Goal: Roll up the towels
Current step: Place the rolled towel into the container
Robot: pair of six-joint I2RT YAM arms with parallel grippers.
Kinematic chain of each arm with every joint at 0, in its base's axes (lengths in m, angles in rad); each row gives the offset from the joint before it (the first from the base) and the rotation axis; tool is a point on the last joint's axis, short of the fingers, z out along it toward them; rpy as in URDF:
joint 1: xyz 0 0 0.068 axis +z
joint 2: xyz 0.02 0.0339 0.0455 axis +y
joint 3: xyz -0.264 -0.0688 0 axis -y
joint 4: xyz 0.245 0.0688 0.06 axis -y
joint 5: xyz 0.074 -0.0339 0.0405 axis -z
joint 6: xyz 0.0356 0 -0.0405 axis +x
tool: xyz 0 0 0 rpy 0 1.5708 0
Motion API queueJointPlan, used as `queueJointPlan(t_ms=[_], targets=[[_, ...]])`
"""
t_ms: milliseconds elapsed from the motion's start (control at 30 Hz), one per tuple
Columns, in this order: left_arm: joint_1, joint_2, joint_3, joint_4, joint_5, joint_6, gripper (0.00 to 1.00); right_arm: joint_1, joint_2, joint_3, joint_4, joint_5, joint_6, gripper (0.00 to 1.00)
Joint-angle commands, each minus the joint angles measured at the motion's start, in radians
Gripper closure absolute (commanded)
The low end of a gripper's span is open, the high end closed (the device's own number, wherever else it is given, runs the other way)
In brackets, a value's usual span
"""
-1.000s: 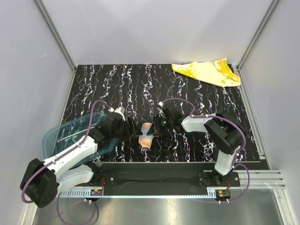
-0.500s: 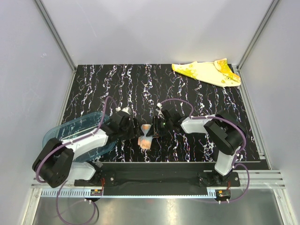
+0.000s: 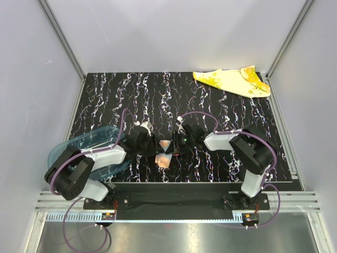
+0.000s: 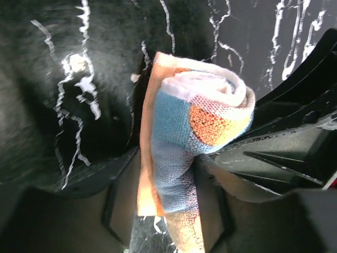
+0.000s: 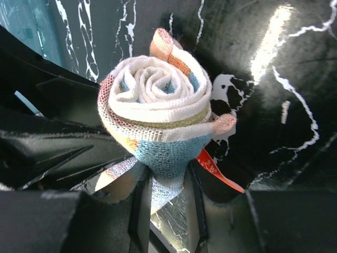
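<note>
The orange-pink towel (image 3: 165, 153) with pale blue patches lies as a tight roll at the table's near middle. My left gripper (image 3: 153, 148) reaches it from the left. In the left wrist view the roll (image 4: 195, 105) runs between the two fingers of that gripper (image 4: 168, 211), which press on both sides. My right gripper (image 3: 174, 147) comes from the right. Its wrist view shows the spiral end of the roll (image 5: 155, 100), and the gripper (image 5: 167, 203) is shut on the blue fold beneath it. The yellow towel (image 3: 231, 82) lies flat and unrolled at the far right corner.
A translucent teal tray (image 3: 79, 153) sits at the near left, partly under my left arm. Grey walls enclose the black marbled table (image 3: 158, 100) on three sides. A red label (image 5: 216, 171) hangs off the roll beside my right finger.
My left arm has swung right to the roll and its jaws have narrowed onto it. The right gripper kept its hold and barely moved.
</note>
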Motion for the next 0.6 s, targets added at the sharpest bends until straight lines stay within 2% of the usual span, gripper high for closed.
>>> queueJointPlan(t_ms=[0,67,167,200,233,333,400,500,567], targets=[[-0.002,0.073,-0.057,0.099,0.005,-0.005,0.57,0.024,0.004,-0.043,-0.117,0.014,-0.039,0.68],[-0.002,0.093,-0.073,0.142,0.017,-0.016,0.61,0.024,-0.003,-0.044,-0.116,0.008,-0.036,0.68],[-0.002,0.100,-0.097,0.192,0.036,-0.025,0.78,0.024,-0.009,-0.047,-0.111,-0.003,-0.029,0.68],[-0.002,0.102,-0.105,0.203,0.050,-0.027,0.94,0.024,-0.012,-0.049,-0.111,-0.003,-0.029,0.68],[-0.002,0.102,-0.103,0.208,0.053,-0.027,1.00,0.024,-0.013,-0.049,-0.111,-0.001,-0.029,0.68],[-0.002,0.078,-0.106,0.217,0.070,-0.025,1.00,0.024,-0.041,-0.049,-0.129,0.007,-0.031,0.60],[-0.002,0.041,-0.106,0.197,0.067,-0.025,1.00,0.022,-0.062,-0.040,-0.192,0.037,-0.040,0.46],[-0.002,-0.025,-0.102,0.147,0.054,-0.025,1.00,0.022,-0.133,-0.012,-0.311,0.120,-0.066,0.31],[-0.002,-0.062,-0.099,0.104,0.050,-0.025,1.00,0.018,-0.202,0.019,-0.419,0.198,-0.077,0.26]])
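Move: The waist of the rolled towel already sits between the left hand's open fingers, its middle about 2 cm to their right and level in height. The right gripper still pinches the towel from the other side, some 5 cm to the right of the left hand, with the towel's middle about 3 cm to the right hand's left and 1 cm back. The container lies straight out to the left of the left hand, its middle about 29 cm away. The left fingers shut on the towel's waist as that hand slides about 1.5 cm right onto it, rolling some 8 degrees so its right side rises, then lifts about 1 cm. Only once that grip is closed do the right fingers open wide and let go, the right hand backing off rightward by roughly 2.5 cm, slightly back and up. ##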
